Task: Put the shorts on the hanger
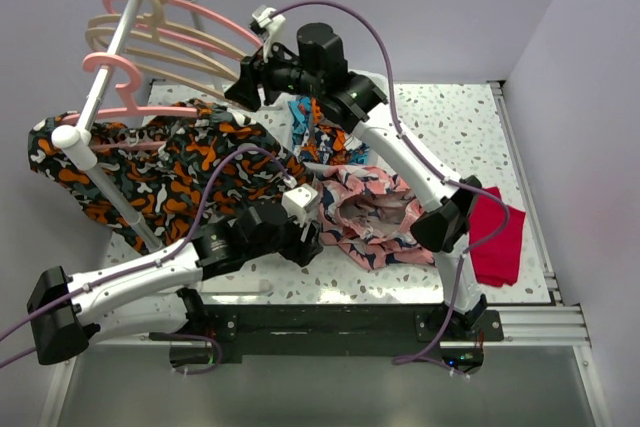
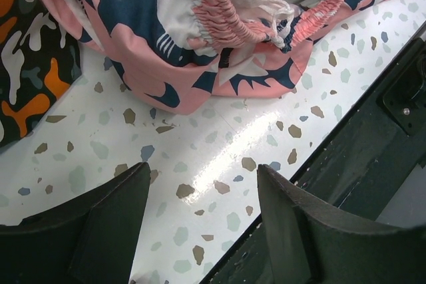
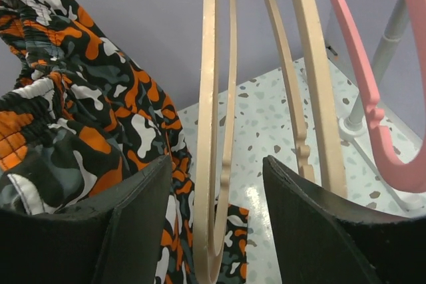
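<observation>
The salmon-pink shorts point(image 1: 372, 209) with navy and white print lie bunched mid-table; their gathered waistband point(image 2: 233, 24) fills the top of the left wrist view. My left gripper point(image 1: 312, 232) point(image 2: 203, 167) hovers open over bare table just short of them, nothing between its fingers. The beige hanger point(image 1: 180, 57) hangs on the rack at the upper left. My right gripper point(image 1: 243, 87) point(image 3: 216, 159) is open and straddles that hanger's curved shoulder end point(image 3: 214, 184), with a gap on both sides.
A second beige hanger point(image 3: 313, 98) and pink hangers point(image 3: 373, 111) hang alongside on the white rack pole point(image 1: 110, 42). A black-orange-white garment point(image 1: 170, 162) drapes below the rack. A red cloth point(image 1: 495, 237) lies at the right. The table's dark front rail point(image 2: 373, 144) runs close to the left gripper.
</observation>
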Controlling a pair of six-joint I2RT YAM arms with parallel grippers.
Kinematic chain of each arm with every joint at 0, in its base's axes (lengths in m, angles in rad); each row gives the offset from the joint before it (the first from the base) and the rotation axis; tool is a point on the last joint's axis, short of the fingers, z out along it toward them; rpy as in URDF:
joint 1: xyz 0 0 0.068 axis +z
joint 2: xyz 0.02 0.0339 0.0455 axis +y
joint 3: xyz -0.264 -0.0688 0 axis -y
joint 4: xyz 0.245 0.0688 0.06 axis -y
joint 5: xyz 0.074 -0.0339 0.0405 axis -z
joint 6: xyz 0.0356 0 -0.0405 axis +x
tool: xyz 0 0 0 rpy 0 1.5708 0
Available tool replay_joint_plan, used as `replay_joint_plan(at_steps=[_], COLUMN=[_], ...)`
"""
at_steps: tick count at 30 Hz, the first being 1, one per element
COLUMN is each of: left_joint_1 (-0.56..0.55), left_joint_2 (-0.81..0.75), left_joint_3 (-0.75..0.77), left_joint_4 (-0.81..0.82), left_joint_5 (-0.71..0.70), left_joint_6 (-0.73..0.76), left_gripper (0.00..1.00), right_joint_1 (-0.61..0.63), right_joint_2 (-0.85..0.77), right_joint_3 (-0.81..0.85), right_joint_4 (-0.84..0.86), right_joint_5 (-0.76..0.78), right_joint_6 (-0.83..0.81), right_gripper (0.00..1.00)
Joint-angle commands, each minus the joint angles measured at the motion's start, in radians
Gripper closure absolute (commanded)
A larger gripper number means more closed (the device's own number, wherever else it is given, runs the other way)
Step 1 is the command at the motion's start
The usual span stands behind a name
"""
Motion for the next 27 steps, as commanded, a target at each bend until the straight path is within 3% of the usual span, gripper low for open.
replay_joint_plan(at_steps=[1, 5, 12, 14, 27], left_joint_1=[-0.004, -0.004, -0.004, -0.004, -0.004], left_joint_2=[-0.032, -0.035, -0.041, -0.039, -0.039], left_joint_3=[-0.007, -0.007, -0.007, -0.009, -0.01], left_joint_4=[0.015, 0.012, 0.004, 0.002, -0.001], left_joint_5=[-0.023, -0.029, -0.039, -0.039, -0.048], left_joint_6=[-0.009, -0.009, -0.006, -0.007, -0.004], left_gripper=[0.3, 0.3, 0.3, 0.3, 0.3], right_joint_1=[0.013, 0.016, 0.025, 0.027, 0.029], right_joint_2=[0.01, 0.016, 0.013, 0.01, -0.062], right_joint_3=[0.081, 0.083, 0.072, 0.071, 0.0], right_joint_4=[0.014, 0.032, 0.086, 0.098, 0.175], right_joint_5=[0.029, 0.029, 0.026, 0.027, 0.044], right_joint_6=[-0.026, -0.021, -0.029, -0.032, -0.043], right_gripper=[0.42, 0.57, 0.94, 0.99, 1.0])
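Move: The near end of the front beige hanger already stands between my open right fingers, only about 2 cm farther left of my right hand, level and straight in line. The next beige hanger's end is about 6 cm ahead and 2 cm left; a pink one is roughly 10 cm ahead, 3 cm left. The camouflage shorts hang some 12 cm back, 13 cm left and 12 cm below. From my left hand that beige end lies about 22 cm ahead, 10 cm left and 26 cm above. I close my right fingers on the front beige hanger's end, pinching its bar from the near and far sides until they are all but shut. Meanwhile I ease the hand some 2 cm left along the rack's hangers, dipping slightly first, then lifting a good 1 cm. ##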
